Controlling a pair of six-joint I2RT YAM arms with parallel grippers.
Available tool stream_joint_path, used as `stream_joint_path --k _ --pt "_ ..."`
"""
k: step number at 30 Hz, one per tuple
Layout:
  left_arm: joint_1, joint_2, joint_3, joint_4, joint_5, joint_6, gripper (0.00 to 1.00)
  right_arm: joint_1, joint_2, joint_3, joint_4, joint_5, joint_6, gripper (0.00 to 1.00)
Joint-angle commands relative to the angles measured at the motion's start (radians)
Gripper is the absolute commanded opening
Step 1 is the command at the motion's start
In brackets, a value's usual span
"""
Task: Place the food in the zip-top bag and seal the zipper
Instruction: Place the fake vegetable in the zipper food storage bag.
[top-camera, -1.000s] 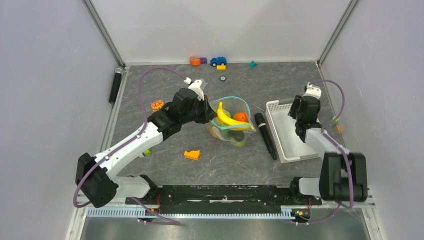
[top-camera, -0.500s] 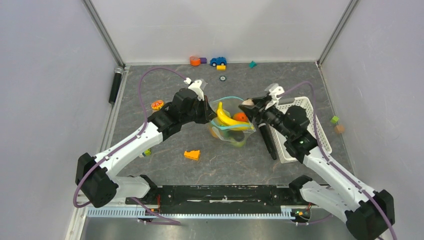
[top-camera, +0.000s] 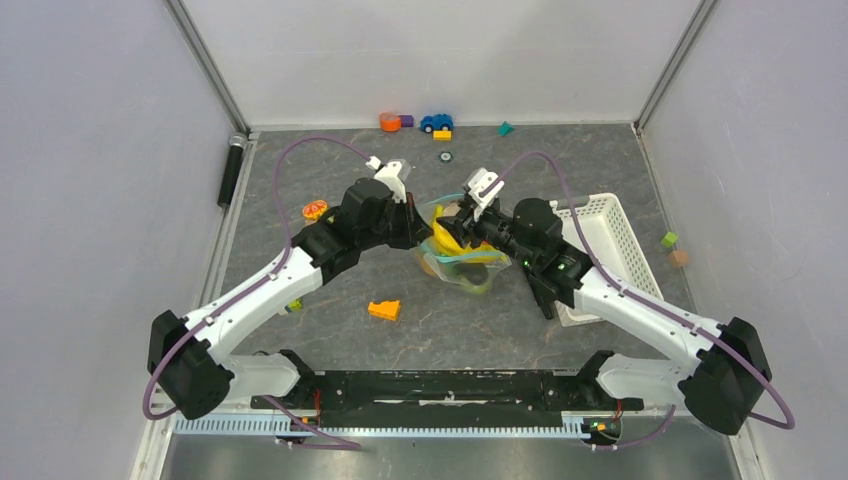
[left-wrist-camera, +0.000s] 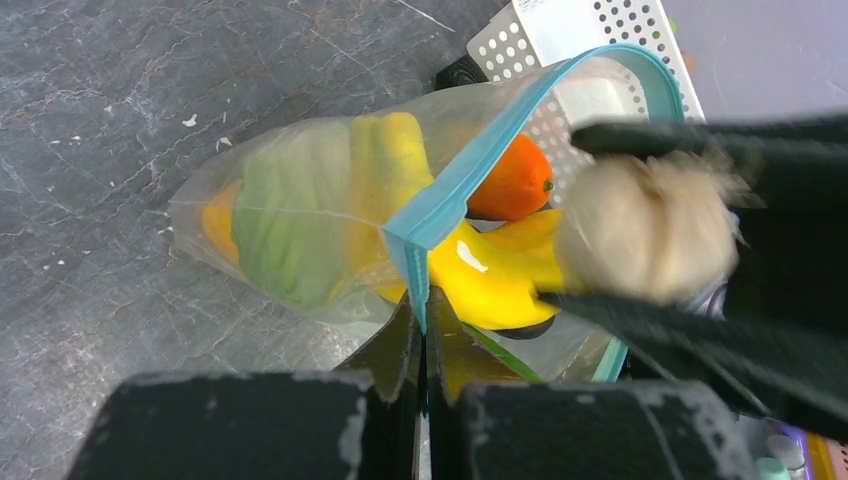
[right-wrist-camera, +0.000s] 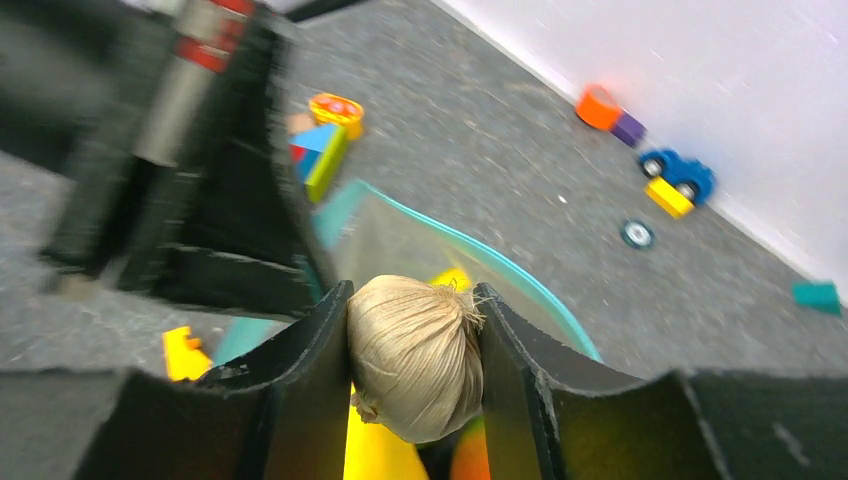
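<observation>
The clear zip-top bag (top-camera: 462, 262) lies mid-table with its mouth held open. My left gripper (left-wrist-camera: 422, 312) is shut on the teal zipper (left-wrist-camera: 470, 165) at the bag's left rim. Inside lies food: a yellow banana (left-wrist-camera: 495, 285), an orange fruit (left-wrist-camera: 512, 185) and a green piece (left-wrist-camera: 285, 220). A pale garlic bulb (right-wrist-camera: 415, 360) is clamped between the fingers of my right gripper (right-wrist-camera: 415, 300), which hovers just over the open mouth. In the left wrist view, the bulb (left-wrist-camera: 645, 225) hangs right above the banana.
A white slotted basket (top-camera: 612, 238) sits to the right, with a black microphone (top-camera: 541, 292) beside it. An orange wedge (top-camera: 383, 309) lies in front of the bag. A toy car (top-camera: 436, 122) and blocks (top-camera: 390, 121) line the back wall. An orange slice toy (top-camera: 315, 210) lies at left.
My right arm has swung left from over the basket to above the bag's mouth, carrying the garlic. The left arm keeps its grip and has hardly moved.
</observation>
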Motion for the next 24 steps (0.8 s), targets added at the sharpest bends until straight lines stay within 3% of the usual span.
stream_joint_path --k 1,6,12,17,24 --pt "0.004 -0.075 -0.012 0.038 0.007 0.031 0.02 0.015 0.03 0.06 -0.043 0.257 -0.016 0.44" --pt "0.004 -0.097 -0.019 0.047 -0.033 0.035 0.02 0.026 0.062 0.07 -0.078 0.355 0.007 0.65" --pt "0.004 -0.07 -0.035 0.084 -0.056 0.014 0.02 0.055 0.048 -0.091 0.204 0.257 0.141 0.96" --pt "0.003 -0.041 0.005 0.028 -0.067 0.007 0.02 0.085 0.038 -0.085 0.262 0.136 0.164 0.98" --pt "0.004 -0.039 0.047 -0.021 -0.113 0.008 0.02 0.087 -0.138 -0.302 0.511 0.037 0.14 0.98"
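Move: The right hand holds the fake vegetable, a pale bulb, just over the zip-top bag. The middle of the open mouth is about 3 cm to its right, level with it fore and aft, and 6 cm below. In the bag, the bananas lie some 4 cm back, 2 cm right and 7 cm down, the orange fruit about 3 cm back, 6 cm right and 8 cm down. From the left hand, pinching the rim, the mouth's middle is roughly 10 cm right and 2 cm ahead, about level. Down, forward and to the right, the right hand carries the pale bulb about 5 cm into the bag's mouth, turning some 15 degrees clockwise. Its fingers spread wide and let go of the bulb; the empty hand then draws back about 5 cm, going left and slightly up and turning back counter-clockwise. The left fingers keep their pinch on the rim, drifting about 1 cm left with a small lift and dip. ##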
